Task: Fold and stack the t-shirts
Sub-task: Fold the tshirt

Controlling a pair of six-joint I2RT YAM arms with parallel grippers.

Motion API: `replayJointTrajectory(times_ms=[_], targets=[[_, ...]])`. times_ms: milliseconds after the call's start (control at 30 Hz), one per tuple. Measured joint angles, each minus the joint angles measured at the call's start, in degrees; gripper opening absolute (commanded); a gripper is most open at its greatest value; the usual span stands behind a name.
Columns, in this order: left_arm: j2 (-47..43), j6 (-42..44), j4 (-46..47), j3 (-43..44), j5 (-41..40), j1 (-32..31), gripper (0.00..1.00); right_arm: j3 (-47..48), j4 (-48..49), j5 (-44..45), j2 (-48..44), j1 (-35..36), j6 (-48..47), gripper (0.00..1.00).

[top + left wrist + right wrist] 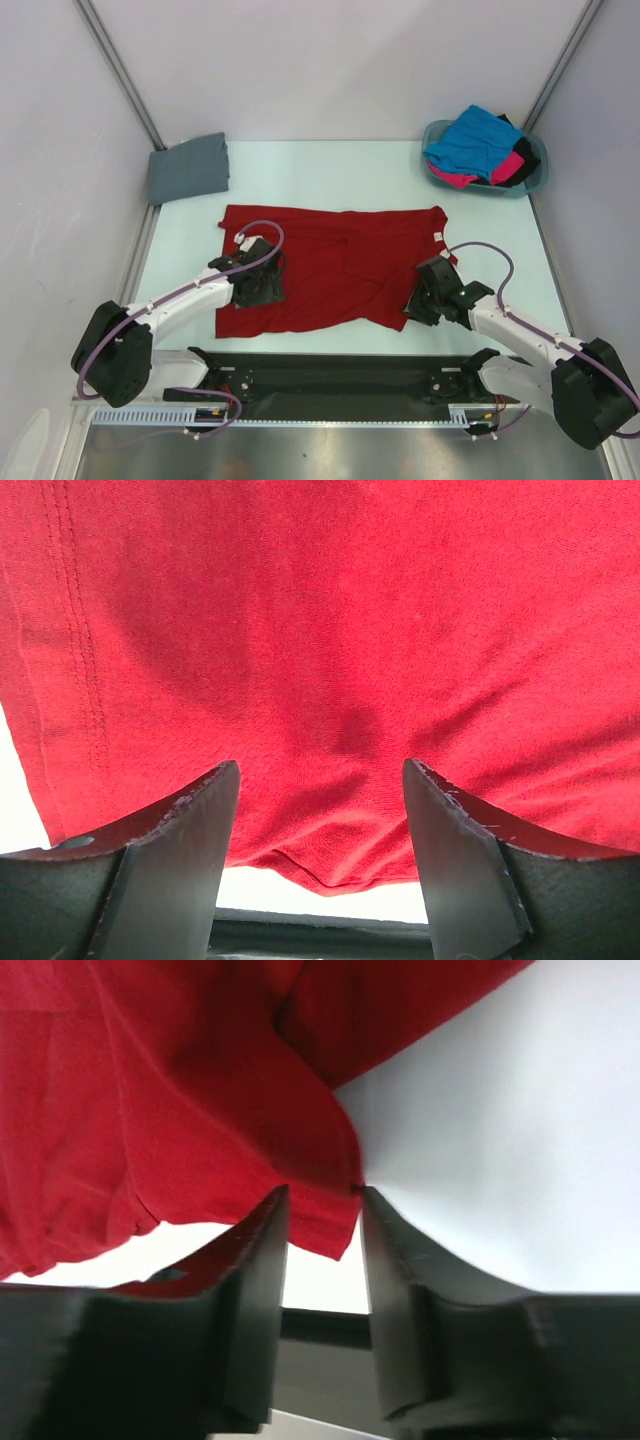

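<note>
A deep red t-shirt (340, 265) lies spread flat across the middle of the table. My left gripper (262, 285) sits low over its near left part. In the left wrist view the left gripper (320, 775) is open, with the red cloth (320, 630) and its near hem lying between the wide jaws. My right gripper (425, 300) is at the shirt's near right corner. In the right wrist view the right gripper (323, 1200) has narrowed jaws still apart, and a corner of the red cloth (150, 1110) hangs between the tips. A slate grey t-shirt (188, 167) lies folded at the back left.
A teal basket (535, 175) stands at the back right corner, holding a bright blue t-shirt (470, 138), a hot pink one (505, 167) and a black one (525, 155) in a heap. Metal frame posts rise at both back corners. Bare table shows behind the red shirt.
</note>
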Motion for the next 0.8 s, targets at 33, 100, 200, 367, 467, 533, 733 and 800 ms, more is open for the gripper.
replayJointTrajectory(times_ms=[33, 100, 200, 367, 467, 533, 733, 800], targets=[[0.0, 0.0, 0.0, 0.0, 0.0, 0.0, 0.72, -0.4, 0.7, 0.0, 0.0, 0.1, 0.1, 0.24], [0.0, 0.0, 0.0, 0.0, 0.0, 0.0, 0.72, -0.7, 1.3, -0.2, 0.0, 0.3, 0.1, 0.14], [0.2, 0.0, 0.0, 0.0, 0.0, 0.0, 0.72, -0.6, 2.4, -0.7, 0.0, 0.7, -0.2, 0.00], [1.7, 0.0, 0.1, 0.0, 0.0, 0.0, 0.73, 2.0, 2.4, -1.7, 0.0, 1.0, -1.4, 0.00], [2.5, 0.0, 0.2, 0.0, 0.2, 0.0, 0.72, 6.9, 1.9, -2.4, 0.1, 1.1, -2.8, 0.00], [3.0, 0.2, 0.3, 0.0, 0.2, 0.0, 0.72, 10.5, 1.9, -2.5, 0.4, 1.1, -3.8, 0.00], [4.6, 0.6, 0.5, 0.0, 0.3, 0.0, 0.72, 18.1, 2.5, -2.8, 4.9, -0.2, -7.5, 0.00], [5.2, 0.7, 0.6, 0.2, 0.4, 0.0, 0.72, 20.3, 2.9, -3.0, 8.3, -1.4, -8.7, 0.01]])
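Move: The shirt's right near corner lies practically between the right hand's half-open fingers, about 1 cm to the left, 1 cm back and 1 cm below. The shirt's right far corner is some 24 cm ahead and 6 cm to the right of this hand; the white label stands about 18 cm ahead and 6 cm right. From the left hand, the right near corner is about 31 cm to the right and 5 cm back; the shirt's left near corner is some 9 cm left and 8 cm back. The right fingers shut on the cloth at the shirt's right near corner and pinch it, then carry it up about 10 cm, forward some 8 cm and 5 cm left, over the shirt, the fingertips tilting forward about 15 degrees; the climb levels off at the end while the forward travel goes on. The left hand, fingers staying open, sinks roughly 2 cm towards the cloth beneath it. ##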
